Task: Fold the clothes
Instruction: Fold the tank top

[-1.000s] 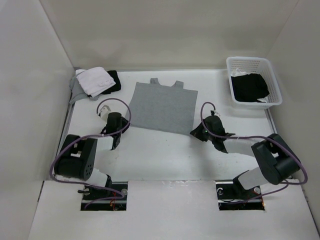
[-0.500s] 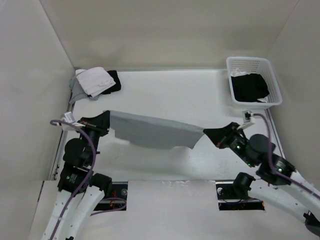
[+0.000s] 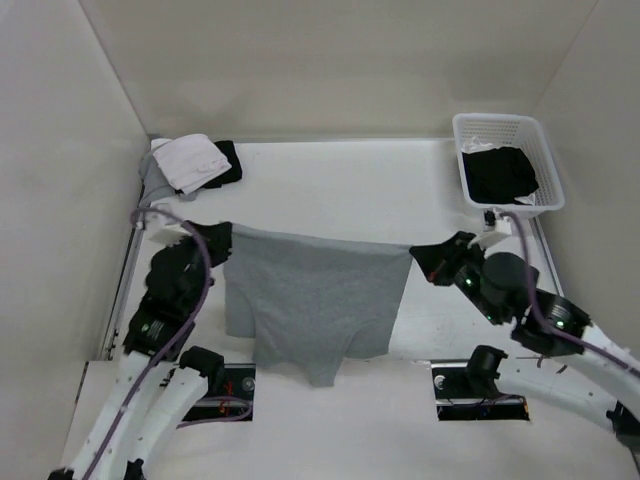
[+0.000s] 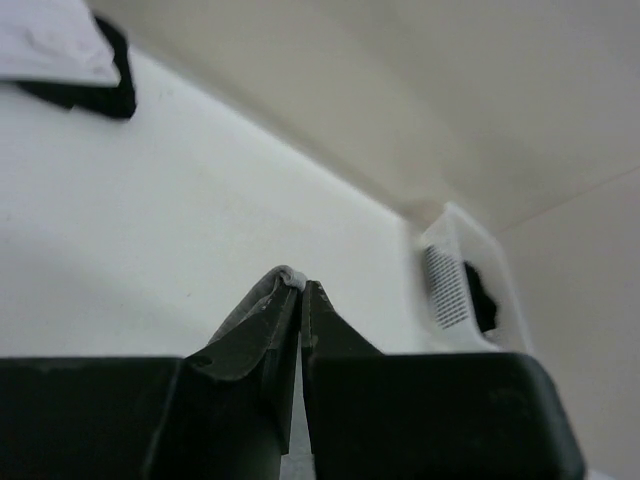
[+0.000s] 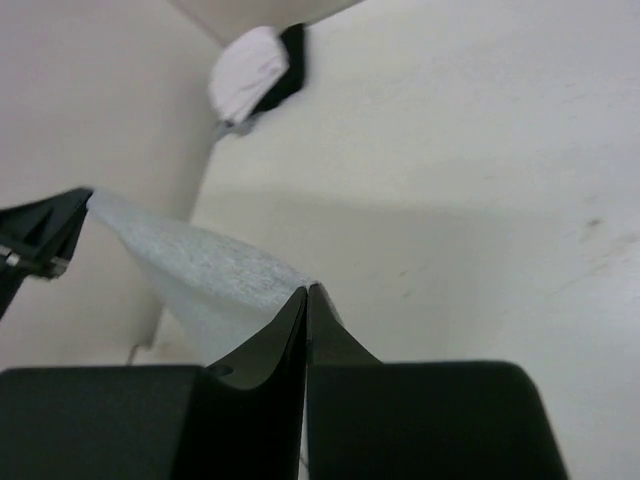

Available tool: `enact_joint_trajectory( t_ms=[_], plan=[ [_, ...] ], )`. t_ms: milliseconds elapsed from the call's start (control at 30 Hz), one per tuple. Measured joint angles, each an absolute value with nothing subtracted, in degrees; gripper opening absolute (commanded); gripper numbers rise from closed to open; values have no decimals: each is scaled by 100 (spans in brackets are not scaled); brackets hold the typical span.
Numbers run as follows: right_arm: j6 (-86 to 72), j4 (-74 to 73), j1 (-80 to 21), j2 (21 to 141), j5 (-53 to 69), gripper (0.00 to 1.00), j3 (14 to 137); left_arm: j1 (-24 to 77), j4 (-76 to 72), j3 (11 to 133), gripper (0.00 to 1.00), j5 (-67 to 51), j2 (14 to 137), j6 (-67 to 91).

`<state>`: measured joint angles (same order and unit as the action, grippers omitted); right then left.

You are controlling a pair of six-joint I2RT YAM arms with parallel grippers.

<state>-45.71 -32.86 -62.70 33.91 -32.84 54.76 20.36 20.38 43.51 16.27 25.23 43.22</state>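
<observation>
The clothes (image 3: 310,300), a heather-gray sleeveless top, hang in the air like a curtain, stretched by one straight edge between my two grippers. The free end droops over the table's near edge. My left gripper (image 3: 226,233) is shut on the left corner; in the left wrist view a small bunch of gray fabric (image 4: 262,292) pokes out at its closed tips (image 4: 300,287). My right gripper (image 3: 415,253) is shut on the right corner. The right wrist view shows the cloth (image 5: 190,260) running taut from its tips (image 5: 307,290) to the left gripper (image 5: 50,230).
A white basket (image 3: 510,125) holding a black garment (image 3: 497,175) stands at the back right. A folded white cloth (image 3: 188,163) lies on a black garment (image 3: 228,160) in the back left corner. Walls close in the table on three sides.
A second ago the top lay flat on the table with both grippers at its near corners. Both arms have since raised it and drawn it toward the near edge; it now hangs down.
</observation>
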Motion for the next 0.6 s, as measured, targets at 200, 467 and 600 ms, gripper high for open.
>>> enact_joint_trajectory(
  t_ms=[200,467,600],
  plan=[
    [-4272,-1831,-3035,5026,-1155,1,4283,1833,1007,3439,3,1562,4890,4355],
    [-4112,-585,-1907,8322,261,2,5061,1494,-687,4442,3,1518,8287,4493],
    [-4023,-318,-1686,8914,550,2,5887,1293,-1081,5162,3,1315,8895,4550]
  ],
)
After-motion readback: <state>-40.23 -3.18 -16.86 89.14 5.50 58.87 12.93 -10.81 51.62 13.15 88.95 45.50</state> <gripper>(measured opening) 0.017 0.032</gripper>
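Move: Both grippers already pinch the hem corners of the tank top, held up roughly 30 cm above the table with the straps trailing back. From the left hand, the bare spot for its corner lies about 25 cm ahead, 2 cm right and 31 below; the white cloth is some 38 ahead, 21 left, the black cloth 38 ahead, 10 left. The right hand's spot is 28 ahead, straight on and 31 below, the basket 43 ahead, 35 right. Keep both hem corners pinched and swing the two grippers together forward and down, away from the bases, tipping the fingers down about 25 degrees and swinging the right one a little clockwise. Sink some 20 cm while reaching out; carry on forward past 20 cm of travel, rising a couple of centimetres at the end, still clear of the table. ##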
